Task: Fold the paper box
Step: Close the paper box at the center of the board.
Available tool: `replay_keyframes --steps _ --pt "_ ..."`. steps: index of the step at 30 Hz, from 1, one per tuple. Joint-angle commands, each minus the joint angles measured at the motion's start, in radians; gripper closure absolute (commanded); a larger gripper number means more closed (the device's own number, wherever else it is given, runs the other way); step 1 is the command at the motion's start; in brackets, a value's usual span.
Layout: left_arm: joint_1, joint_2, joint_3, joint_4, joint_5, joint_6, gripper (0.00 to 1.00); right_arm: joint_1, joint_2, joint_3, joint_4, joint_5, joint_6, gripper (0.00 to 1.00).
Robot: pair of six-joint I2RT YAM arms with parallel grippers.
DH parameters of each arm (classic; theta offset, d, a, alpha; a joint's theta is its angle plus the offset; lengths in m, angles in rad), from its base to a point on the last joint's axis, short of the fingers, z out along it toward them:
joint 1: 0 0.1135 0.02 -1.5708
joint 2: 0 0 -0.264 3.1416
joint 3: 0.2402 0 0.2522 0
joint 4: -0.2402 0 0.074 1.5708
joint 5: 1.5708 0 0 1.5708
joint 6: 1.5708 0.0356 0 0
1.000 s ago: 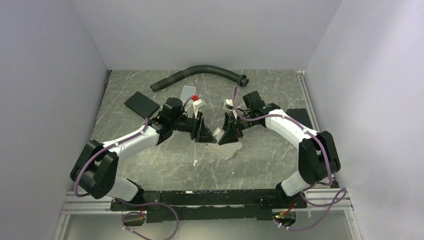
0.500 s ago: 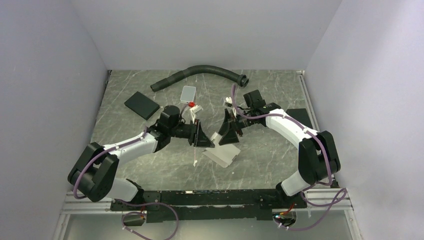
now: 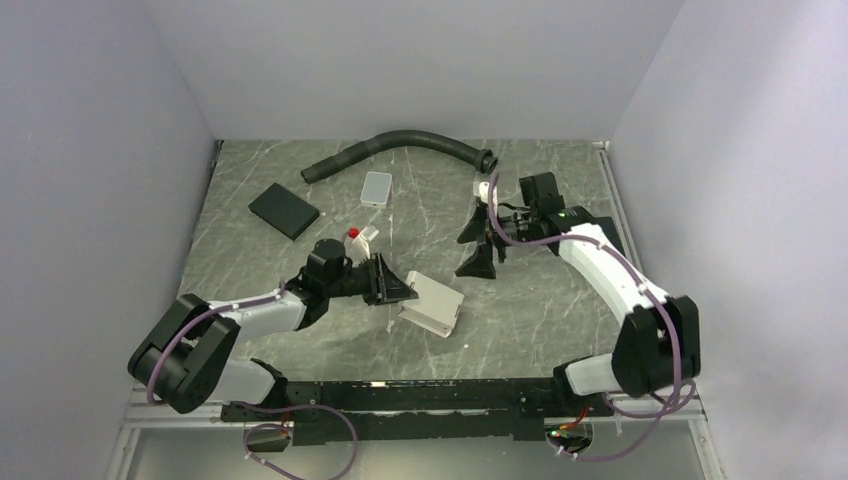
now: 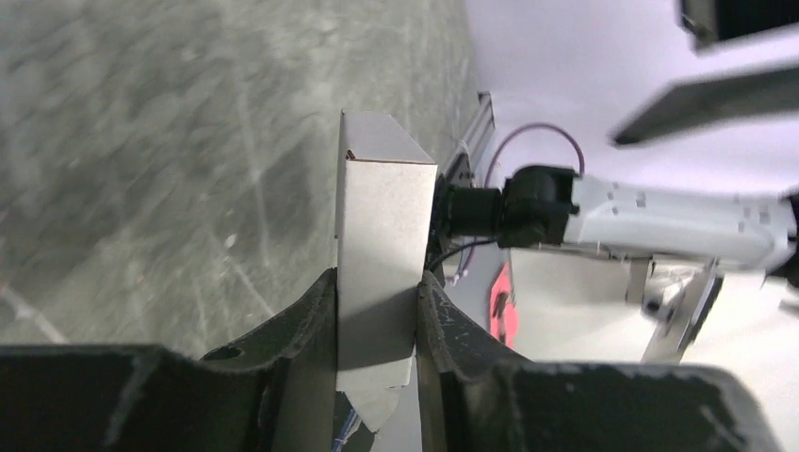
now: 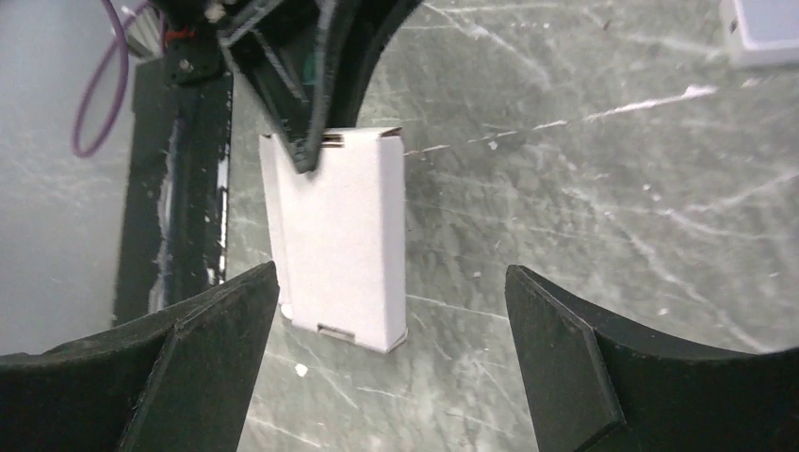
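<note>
The paper box (image 3: 433, 306) is a slim white carton with a flap standing open, low at the table in front of the left arm. My left gripper (image 3: 393, 287) is shut on its narrow end. In the left wrist view the carton (image 4: 382, 226) stands out between the two black fingers (image 4: 300, 325), which press on its sides. My right gripper (image 3: 477, 248) is open and apart from the box, up and to its right. The right wrist view looks down on the carton (image 5: 339, 240) between its wide-apart fingers (image 5: 221, 325), which touch nothing.
A black hose (image 3: 400, 146) curves along the back of the marble table. A black flat pad (image 3: 284, 210) lies at the back left, and a light grey tile (image 3: 377, 187) lies beside it. Grey walls close in both sides.
My right gripper opened, let go of the box and drew back to the right. The left arm pulled the box toward the near edge and lowered it.
</note>
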Motion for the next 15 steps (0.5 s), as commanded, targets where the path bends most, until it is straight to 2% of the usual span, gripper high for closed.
replay_keyframes --steps 1,5,10,12,15 --pt "0.002 -0.009 -0.096 0.19 -0.213 -0.247 0.98 0.02 -0.131 -0.057 -0.036 0.017 -0.272 0.05" --pt "-0.012 0.035 -0.162 0.315 -0.393 -0.364 0.98 0.075 -0.152 -0.096 -0.116 0.055 -0.472 0.06" --pt "-0.086 0.108 -0.172 0.41 -0.615 -0.422 0.97 0.166 -0.138 -0.135 -0.124 0.149 -0.56 0.07" --pt "-0.113 0.151 -0.16 0.433 -0.673 -0.43 0.94 0.19 -0.128 -0.149 -0.11 0.18 -0.568 0.07" --pt "-0.137 0.246 -0.138 0.481 -0.668 -0.451 0.88 0.207 -0.112 -0.155 -0.11 0.209 -0.584 0.07"
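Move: The paper box is already pinched in the left gripper; its middle lies about 5 cm to the right of that hand, 1 cm back and 2 cm below. From the open right gripper, the box is some 7 cm back, 6 cm to the left and 6 cm below. On the table about 13 cm beneath the left hand, a white scrap lies 2 cm back and 4 cm left, and a grey slab 28 cm ahead and 7 cm left. Keep the left gripper shut on the box's left end and lower it about 5 cm, bringing it forward nearly as far mostly in the second half, while you turn the box some 30 degrees counter-clockwise. Swing the wide-open right gripper back about 6 cm towards the box's right end, lifting slightly before sinking, and turn that wrist counter-clockwise and roll it as it goes. ##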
